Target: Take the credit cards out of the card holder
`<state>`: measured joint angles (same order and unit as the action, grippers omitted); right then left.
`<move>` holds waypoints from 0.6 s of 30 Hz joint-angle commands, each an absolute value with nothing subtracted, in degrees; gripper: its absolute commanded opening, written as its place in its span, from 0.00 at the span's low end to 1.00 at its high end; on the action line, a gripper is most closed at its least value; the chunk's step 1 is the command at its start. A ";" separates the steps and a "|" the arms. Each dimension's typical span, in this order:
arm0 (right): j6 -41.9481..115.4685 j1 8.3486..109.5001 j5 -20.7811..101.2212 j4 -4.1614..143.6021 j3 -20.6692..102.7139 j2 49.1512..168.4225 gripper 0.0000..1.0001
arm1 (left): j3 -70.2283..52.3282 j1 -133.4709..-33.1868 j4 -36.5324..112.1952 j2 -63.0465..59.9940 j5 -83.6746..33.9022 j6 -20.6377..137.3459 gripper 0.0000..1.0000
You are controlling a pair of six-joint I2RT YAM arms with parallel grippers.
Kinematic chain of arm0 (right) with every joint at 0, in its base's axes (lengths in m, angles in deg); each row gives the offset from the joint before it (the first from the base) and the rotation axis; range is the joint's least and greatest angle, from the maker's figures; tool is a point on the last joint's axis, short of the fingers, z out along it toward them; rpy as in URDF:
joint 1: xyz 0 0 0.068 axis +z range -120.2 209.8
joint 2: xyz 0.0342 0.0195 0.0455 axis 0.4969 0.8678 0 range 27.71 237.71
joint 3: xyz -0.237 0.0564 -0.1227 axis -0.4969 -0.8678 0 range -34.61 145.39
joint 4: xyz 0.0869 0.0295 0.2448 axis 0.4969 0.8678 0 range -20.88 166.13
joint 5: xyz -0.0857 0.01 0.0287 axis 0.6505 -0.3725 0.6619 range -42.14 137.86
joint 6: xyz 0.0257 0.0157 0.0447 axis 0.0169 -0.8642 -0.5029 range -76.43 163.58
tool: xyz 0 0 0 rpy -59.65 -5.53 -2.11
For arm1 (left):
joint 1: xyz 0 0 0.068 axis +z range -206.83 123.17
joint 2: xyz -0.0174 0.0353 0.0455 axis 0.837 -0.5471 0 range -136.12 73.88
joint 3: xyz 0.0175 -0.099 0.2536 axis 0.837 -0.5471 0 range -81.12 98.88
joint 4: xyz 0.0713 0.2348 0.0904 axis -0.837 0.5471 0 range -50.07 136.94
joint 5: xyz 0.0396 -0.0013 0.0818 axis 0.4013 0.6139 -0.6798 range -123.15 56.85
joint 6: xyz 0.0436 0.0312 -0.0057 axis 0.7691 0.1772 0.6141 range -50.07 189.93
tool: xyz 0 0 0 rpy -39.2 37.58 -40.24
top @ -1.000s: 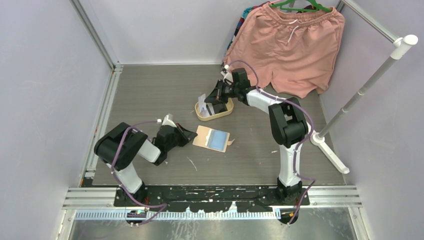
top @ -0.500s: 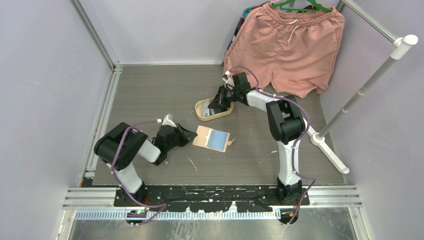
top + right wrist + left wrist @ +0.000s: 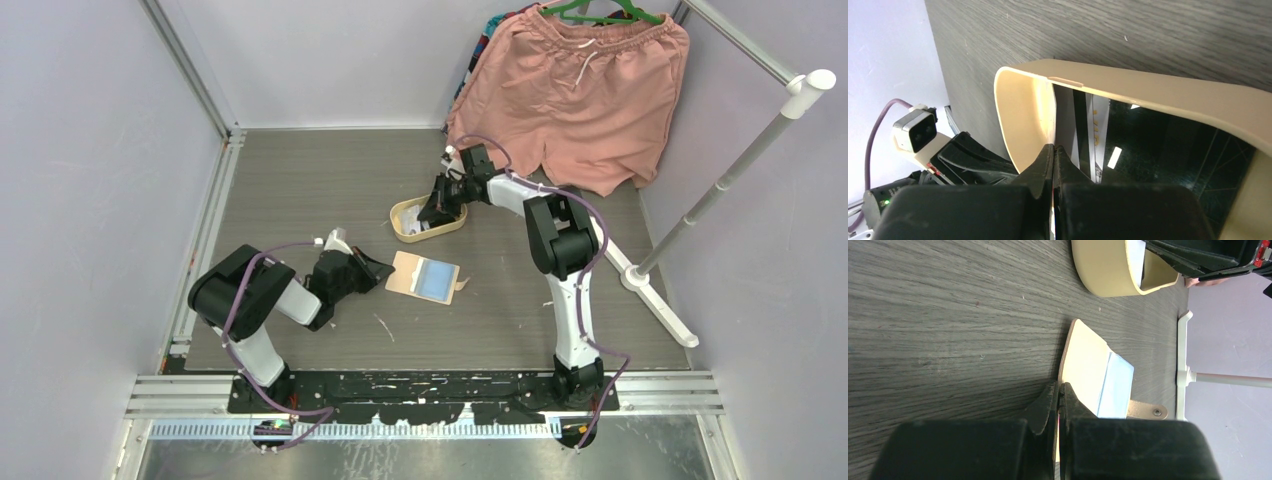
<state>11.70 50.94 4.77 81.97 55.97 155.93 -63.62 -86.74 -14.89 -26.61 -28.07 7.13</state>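
The tan card holder (image 3: 408, 272) lies open on the table, its pale blue pocket (image 3: 437, 281) facing up. My left gripper (image 3: 381, 268) is shut on the holder's left edge. In the left wrist view that edge (image 3: 1087, 357) runs straight into the closed fingertips of the left gripper (image 3: 1058, 389). My right gripper (image 3: 437, 208) reaches down into the cream oval tray (image 3: 405, 232). It is shut on a credit card (image 3: 1064, 122) that stands edge-on against the tray wall (image 3: 1158, 95). A black glossy card (image 3: 1173, 155) lies on the tray floor beside it.
Pink shorts (image 3: 580, 95) hang on a hanger at the back right. A white rack pole and its foot (image 3: 655, 290) stand right of the right arm. Metal frame rails (image 3: 205, 240) border the table's left side. The holder's snap tab (image 3: 1147, 411) sticks out toward the rack.
The right gripper has sunk lower into the tray with its card, and the white card that stood above the tray's left rim is now down inside. The left arm and holder have not moved.
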 commanded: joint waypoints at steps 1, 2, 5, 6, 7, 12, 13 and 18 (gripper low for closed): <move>15.51 50.90 7.48 87.60 60.56 154.92 0.01 | -68.11 -86.46 10.14 -30.54 -30.66 12.37 0.00; 16.00 50.85 8.39 88.67 61.15 154.55 0.02 | -68.11 -86.41 10.22 -30.49 -30.57 12.43 0.00; 18.16 50.80 10.50 93.07 64.36 153.48 0.28 | -68.07 -86.28 10.44 -30.18 -30.35 12.62 0.00; 19.03 50.80 11.04 94.86 65.72 153.34 0.33 | -68.03 -86.23 10.61 -29.92 -30.34 12.71 0.00; 19.72 50.76 11.53 96.43 67.16 153.04 0.36 | -68.02 -86.27 10.73 -29.74 -30.28 12.72 0.00; 20.50 50.72 14.90 98.47 70.33 147.29 0.40 | -68.14 -86.25 12.10 -27.78 -30.13 12.93 0.00; 19.92 50.72 15.51 97.23 69.08 144.38 0.42 | -68.12 -86.27 12.54 -26.94 -30.19 13.20 0.00; 17.71 50.69 21.41 96.85 62.81 132.64 0.51 | -67.68 -86.36 17.54 -22.57 -30.99 14.84 0.00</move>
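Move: The right gripper, still pinching a white card by its edge, hangs inside the left part of the beige tray. The tray's middle is about 1 cm to its right, level ahead, and 3 cm below; the black cards lie some 3 cm right and 4 cm down, and the card holder roughly 12 cm back and 5 cm lower. From the left gripper the tray is about 11 cm ahead and 7 cm right, the holder's middle 6 cm right and 1 cm back. Open the right gripper to about half to let go of the white card in the tray, easing forward and slightly right, then climb clear of the tray by about 9 cm, rolling the wrist some 15 degrees as it rises. Keep the left fingers shut on the card holder's left edge. ##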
